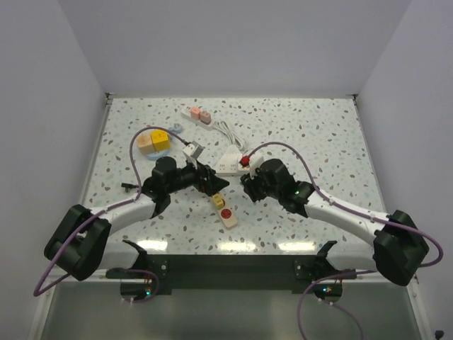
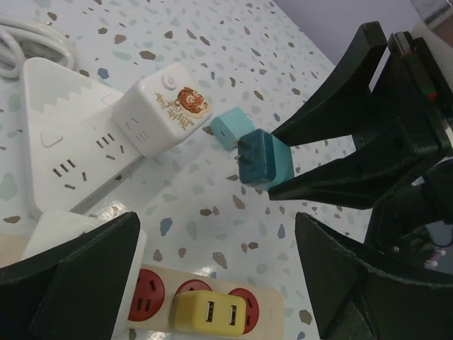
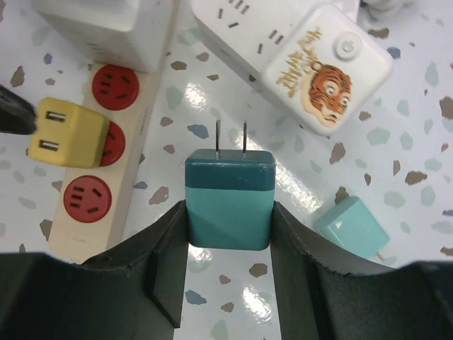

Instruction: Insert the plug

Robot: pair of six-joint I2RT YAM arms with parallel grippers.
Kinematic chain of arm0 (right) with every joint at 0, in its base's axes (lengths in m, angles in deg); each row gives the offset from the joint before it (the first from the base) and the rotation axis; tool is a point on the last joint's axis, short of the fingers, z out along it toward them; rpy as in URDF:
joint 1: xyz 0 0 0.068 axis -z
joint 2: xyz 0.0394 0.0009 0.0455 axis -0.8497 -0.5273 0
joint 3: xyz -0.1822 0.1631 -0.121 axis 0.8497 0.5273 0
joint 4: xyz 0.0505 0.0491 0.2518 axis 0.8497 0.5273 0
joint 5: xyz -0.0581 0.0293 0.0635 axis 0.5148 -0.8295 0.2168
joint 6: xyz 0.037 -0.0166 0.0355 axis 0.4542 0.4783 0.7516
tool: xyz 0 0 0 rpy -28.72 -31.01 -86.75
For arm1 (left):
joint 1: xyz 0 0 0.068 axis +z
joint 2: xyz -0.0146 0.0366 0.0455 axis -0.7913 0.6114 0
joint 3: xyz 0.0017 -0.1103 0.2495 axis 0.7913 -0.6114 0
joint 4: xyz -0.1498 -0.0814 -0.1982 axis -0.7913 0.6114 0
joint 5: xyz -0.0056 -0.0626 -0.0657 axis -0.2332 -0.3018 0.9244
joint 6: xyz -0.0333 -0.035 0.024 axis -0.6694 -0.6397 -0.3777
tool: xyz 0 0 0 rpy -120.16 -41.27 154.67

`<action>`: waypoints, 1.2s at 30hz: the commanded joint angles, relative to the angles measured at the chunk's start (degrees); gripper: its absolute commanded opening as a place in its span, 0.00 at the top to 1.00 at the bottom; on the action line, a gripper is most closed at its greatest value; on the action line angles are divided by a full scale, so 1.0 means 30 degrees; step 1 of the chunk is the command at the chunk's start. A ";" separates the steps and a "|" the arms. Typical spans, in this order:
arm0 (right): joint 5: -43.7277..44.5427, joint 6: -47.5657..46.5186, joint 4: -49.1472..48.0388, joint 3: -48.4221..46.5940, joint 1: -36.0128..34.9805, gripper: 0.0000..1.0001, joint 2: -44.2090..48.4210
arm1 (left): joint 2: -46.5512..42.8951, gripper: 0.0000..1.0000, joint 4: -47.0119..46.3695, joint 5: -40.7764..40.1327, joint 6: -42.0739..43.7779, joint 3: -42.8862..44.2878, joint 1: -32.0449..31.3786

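Note:
A two-tone teal plug (image 3: 229, 202) is clamped between the fingers of my right gripper (image 3: 229, 210), its two prongs pointing forward, held well above the table. The left wrist view shows the same plug (image 2: 263, 161) in those black fingers (image 2: 333, 134). A beige power strip (image 3: 131, 152) with red sockets lies to its left, and a yellow USB adapter (image 3: 67, 134) sits in the middle socket. My left gripper (image 2: 216, 234) hangs open over that strip (image 2: 269, 304), holding nothing. In the top view the two grippers (image 1: 212, 183) (image 1: 249, 185) face each other near the strip (image 1: 225, 212).
A white power strip (image 2: 64, 149) carries a white cube with a tiger print (image 3: 325, 67). A small light-teal cube (image 3: 352, 225) lies on the table to the plug's right. A white block (image 3: 99, 21) sits at the beige strip's far end. Further back are yellow and peach cubes (image 1: 154, 142) and a pink-socket strip (image 1: 198, 115).

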 commanded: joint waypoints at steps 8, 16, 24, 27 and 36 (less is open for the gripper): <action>0.0954 -0.3867 -0.1229 -0.1022 -0.3193 0.93 0.0507 | 0.1188 0.04 -0.2795 0.1805 -0.1878 0.0096 -0.0662; 0.0660 -0.4482 -0.1903 -0.0552 -0.3515 0.93 0.1182 | 0.3120 0.07 -0.3174 0.3063 -0.1731 0.0740 -0.1394; 0.0717 -0.4952 -0.2109 -0.0259 -0.3896 0.92 0.1299 | 0.3621 0.17 -0.3292 0.3152 -0.1702 0.1385 -0.2595; 0.1215 -0.4981 -0.2109 -0.0084 -0.3925 0.92 0.1503 | 0.3621 0.29 -0.3175 0.3328 -0.1644 0.1386 -0.2626; 0.3472 -0.4835 -0.3280 0.0502 -0.3984 0.88 0.2586 | 0.3679 0.83 -0.4228 0.4937 -0.1965 0.0888 -0.2655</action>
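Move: The teal plug, held in the right fingers, is about 10 cm to the right of the open left gripper, 1 cm back and 3 cm lower. From the left gripper, the yellow plug is 2 cm back, 1 cm left and 12 below; the white cube 3 ahead, 5 left; the tiger-face block 9 ahead, 8 right. For the right hand, the receiving left gripper is 10 cm left, 1 ahead, 3 higher. Bring the open left gripper about 6 cm right and 4 cm back to the teal plug, dipping slightly and turning some 15 degrees clockwise, then close it about halfway to pinch the plug. Meanwhile keep the right grip and carry the plug left and back about 5 cm, then up nearly 3, turning counter-clockwise and tipping its fingers up. ##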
